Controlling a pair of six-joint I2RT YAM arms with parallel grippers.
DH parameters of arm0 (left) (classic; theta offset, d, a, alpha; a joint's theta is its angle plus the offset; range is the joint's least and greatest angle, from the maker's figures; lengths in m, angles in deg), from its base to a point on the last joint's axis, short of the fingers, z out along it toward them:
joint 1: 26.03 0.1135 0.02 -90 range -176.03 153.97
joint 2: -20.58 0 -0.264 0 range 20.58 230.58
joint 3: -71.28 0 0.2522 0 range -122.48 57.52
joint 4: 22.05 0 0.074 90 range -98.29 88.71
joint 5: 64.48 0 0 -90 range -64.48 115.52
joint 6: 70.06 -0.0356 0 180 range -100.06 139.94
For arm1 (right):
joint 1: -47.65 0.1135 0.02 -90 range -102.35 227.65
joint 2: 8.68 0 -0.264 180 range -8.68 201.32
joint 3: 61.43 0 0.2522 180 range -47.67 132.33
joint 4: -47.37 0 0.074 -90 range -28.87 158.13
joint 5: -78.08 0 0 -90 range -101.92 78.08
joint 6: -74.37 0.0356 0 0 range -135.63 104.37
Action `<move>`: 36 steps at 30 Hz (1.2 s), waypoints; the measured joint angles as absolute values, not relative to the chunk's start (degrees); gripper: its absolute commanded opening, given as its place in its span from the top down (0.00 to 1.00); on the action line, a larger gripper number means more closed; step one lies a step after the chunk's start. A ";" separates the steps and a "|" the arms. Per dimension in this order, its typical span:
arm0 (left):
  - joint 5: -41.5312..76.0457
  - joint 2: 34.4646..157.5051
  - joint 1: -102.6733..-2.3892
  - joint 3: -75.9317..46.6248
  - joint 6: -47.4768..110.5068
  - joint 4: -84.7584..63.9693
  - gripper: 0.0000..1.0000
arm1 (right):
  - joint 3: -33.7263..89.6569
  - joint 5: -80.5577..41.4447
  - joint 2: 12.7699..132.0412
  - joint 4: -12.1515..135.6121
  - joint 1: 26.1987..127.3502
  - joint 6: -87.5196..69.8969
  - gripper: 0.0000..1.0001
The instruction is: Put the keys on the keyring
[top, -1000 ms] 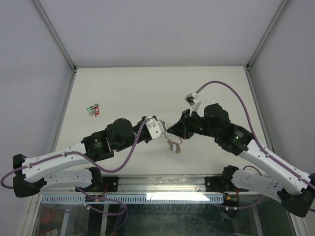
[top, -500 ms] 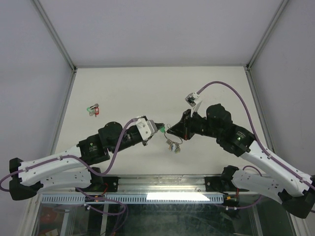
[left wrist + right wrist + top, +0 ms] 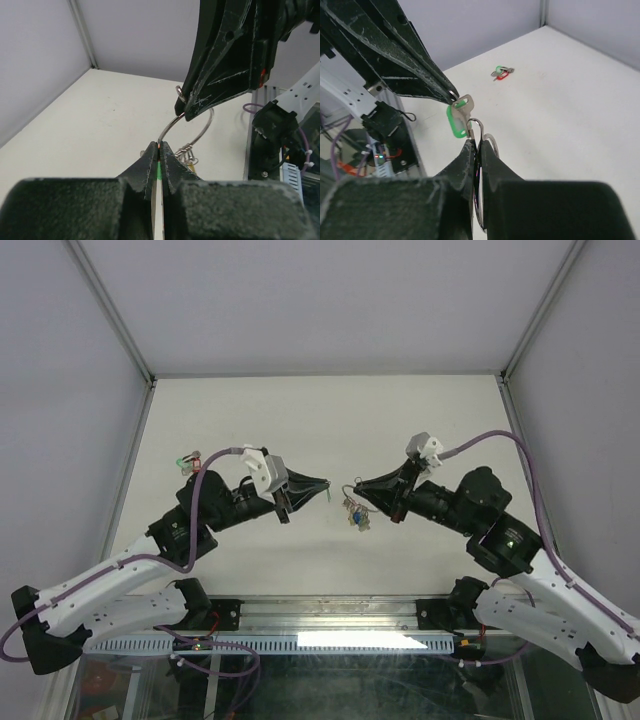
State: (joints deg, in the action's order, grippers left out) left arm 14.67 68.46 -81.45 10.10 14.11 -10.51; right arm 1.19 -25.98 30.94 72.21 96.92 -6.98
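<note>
My left gripper (image 3: 322,486) is shut on a silver key with a green tag (image 3: 456,120), holding it above the table and pointing right. My right gripper (image 3: 352,487) faces it tip to tip, shut on the thin wire keyring (image 3: 476,119). Small keys (image 3: 356,518) dangle beneath the ring. In the left wrist view, green shows between my shut jaws (image 3: 159,146), and the keyring (image 3: 169,127) arcs up to the right gripper's fingers (image 3: 220,65). The key's blade is just short of the ring's bent end; it is not threaded. Loose keys with green and red tags (image 3: 188,461) lie far left.
Grey enclosure walls (image 3: 70,390) border the white table (image 3: 300,410) on three sides. A metal rail (image 3: 330,612) runs along the near edge by the arm bases. A purple cable (image 3: 520,455) loops over the right arm.
The left arm has swung up, and the right arm has drawn back to the right. Both grippers now lie level, tip to tip, with the ring's keys hanging between.
</note>
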 measured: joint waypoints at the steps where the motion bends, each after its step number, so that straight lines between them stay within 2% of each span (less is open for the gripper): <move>1: 13.31 68.46 -80.88 10.18 15.14 -11.25 1.00 | 0.67 -25.96 30.59 70.89 96.92 -9.56 1.00; 10: 6.21 68.46 -79.18 12.09 25.72 -20.04 1.00 | -8.82 -31.82 27.84 55.29 96.95 -32.31 1.00; 23: 5.42 69.92 -79.18 16.68 41.43 -45.52 1.00 | -11.38 -35.66 33.54 20.36 96.95 -31.85 1.00; 36: 6.10 73.70 -79.18 15.69 47.73 -58.09 1.00 | -9.98 -40.19 40.25 9.78 97.38 -34.32 1.00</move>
State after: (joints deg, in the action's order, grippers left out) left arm 6.10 73.70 -79.18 15.69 47.73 -58.09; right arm -9.98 -40.19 40.25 9.78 97.38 -34.32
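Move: Held in the right fingertips, the keyring has its bare end about 5 cm to the right of the left hand and 1 cm ahead, level with it. The green-tagged key, already pinched by the left hand, lies some 6 cm left of the right hand and 1 cm back, nearly level. The bunch of keys hangs from the ring about 8 cm below the right hand and 2 cm back. Lifting together by some 11 to 12 cm, both hands keep their pinch, the left on the green-tagged key and the right on the keyring. The left also draws back nearly 4 cm, its fingers tipping up. The right eases left a couple of centimetres while rolling and tipping up, over 50 degrees in all, bringing the ring's bare end closer to the key's hole. ##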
